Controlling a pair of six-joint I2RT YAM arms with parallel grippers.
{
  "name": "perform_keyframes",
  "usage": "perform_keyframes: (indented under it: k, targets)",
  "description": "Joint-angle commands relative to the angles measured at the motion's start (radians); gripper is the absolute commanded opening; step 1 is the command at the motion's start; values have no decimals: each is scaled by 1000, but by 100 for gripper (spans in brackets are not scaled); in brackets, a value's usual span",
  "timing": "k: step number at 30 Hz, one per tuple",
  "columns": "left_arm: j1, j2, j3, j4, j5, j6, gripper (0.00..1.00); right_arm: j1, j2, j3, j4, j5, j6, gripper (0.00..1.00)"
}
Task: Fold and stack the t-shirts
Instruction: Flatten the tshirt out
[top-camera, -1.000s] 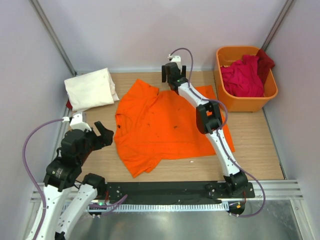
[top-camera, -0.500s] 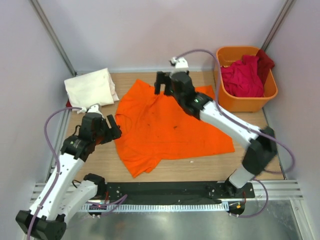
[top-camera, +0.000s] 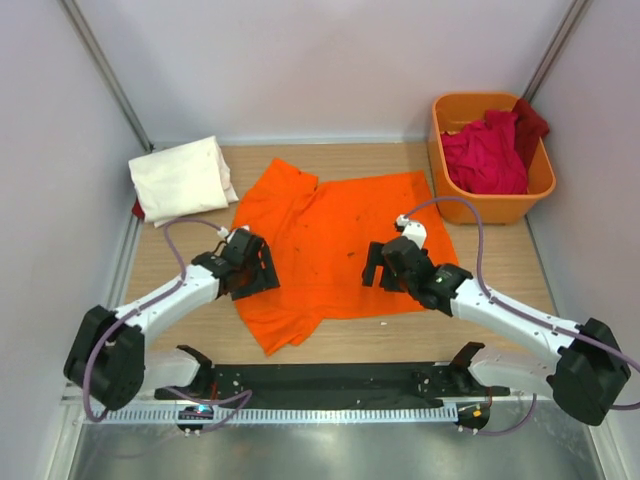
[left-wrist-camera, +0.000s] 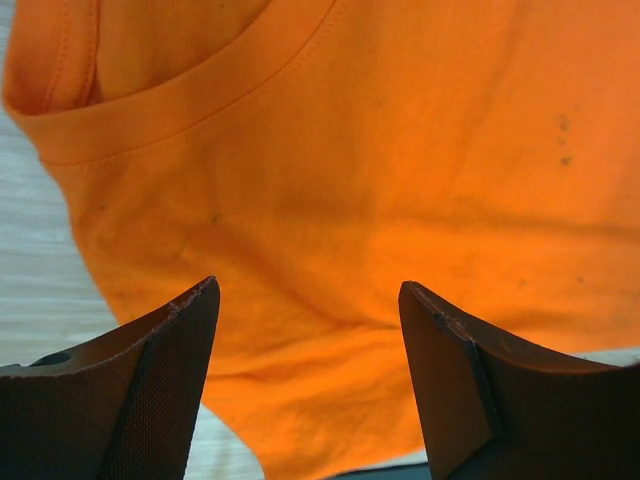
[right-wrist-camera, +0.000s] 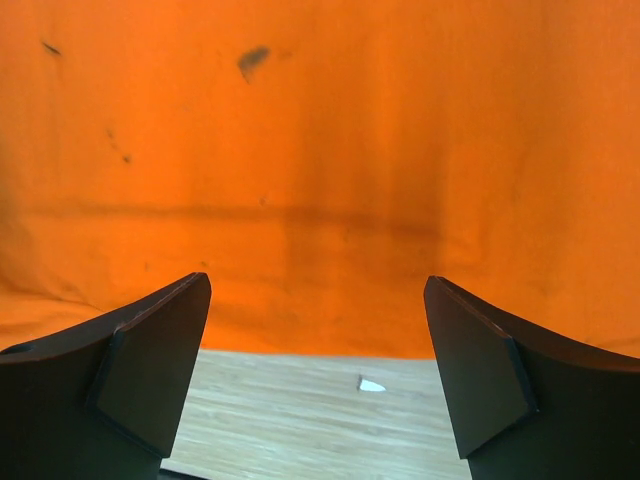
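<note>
A bright orange t-shirt (top-camera: 330, 235) lies spread flat on the wooden table, collar to the left. My left gripper (top-camera: 262, 272) hovers open over its left part near the collar (left-wrist-camera: 190, 90), with only orange cloth (left-wrist-camera: 330, 200) below the empty jaws. Over the shirt's near hem (right-wrist-camera: 320, 345) my right gripper (top-camera: 375, 268) is open and holds nothing. A folded cream-white t-shirt (top-camera: 180, 178) sits at the far left. Crimson and dark red t-shirts (top-camera: 485, 150) are heaped in the tub.
The rigid orange plastic tub (top-camera: 492, 207) stands at the far right corner. A small white scrap (right-wrist-camera: 372, 385) lies on the bare wood (top-camera: 500, 270) just off the hem. Walls close the table on three sides, and a black rail (top-camera: 330, 380) runs along the near edge.
The right arm swung from the shirt's far edge back to its near hem. The left arm reached rightward onto the shirt's left part. The shirt itself lies as before.
</note>
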Motion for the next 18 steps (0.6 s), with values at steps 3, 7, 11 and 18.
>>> perform_keyframes:
  k: [3,7,11,18]
  targets:
    - [-2,168,21,163,-53,-11,74,12,-7,-68,-24,4,64,96]
    - [3,311,82,157,-97,7,74,10,68,-74,29,53,38,99]
    - [20,436,161,159,-94,20,74,-31,193,-34,83,42,2,100]
    - [102,547,289,125,-76,59,75,-161,454,95,134,-42,-59,100]
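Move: The t-shirt lies spread under both hands, about 5 cm below the left and 9 cm below the right. Its middle is some 9 cm ahead and 16 cm right of the left hand; the near sleeve lies about 10 cm back and 2 cm right, the neckline 9 cm ahead and 3 cm left. From the right hand, the shirt's middle is about 9 cm ahead and 7 cm left, its near edge 5 cm straight back. Down onto the t-shirt, then forward: the left hand sinks about 3.5 cm and slides some 9 cm out over the shirt's neck end, its open fingertips pushing the cloth along. The right drops about 8 cm while drifting slightly back and right, tips further down, sets its wide-open fingertips on the cloth just inside the near edge and starts pushing forward. ##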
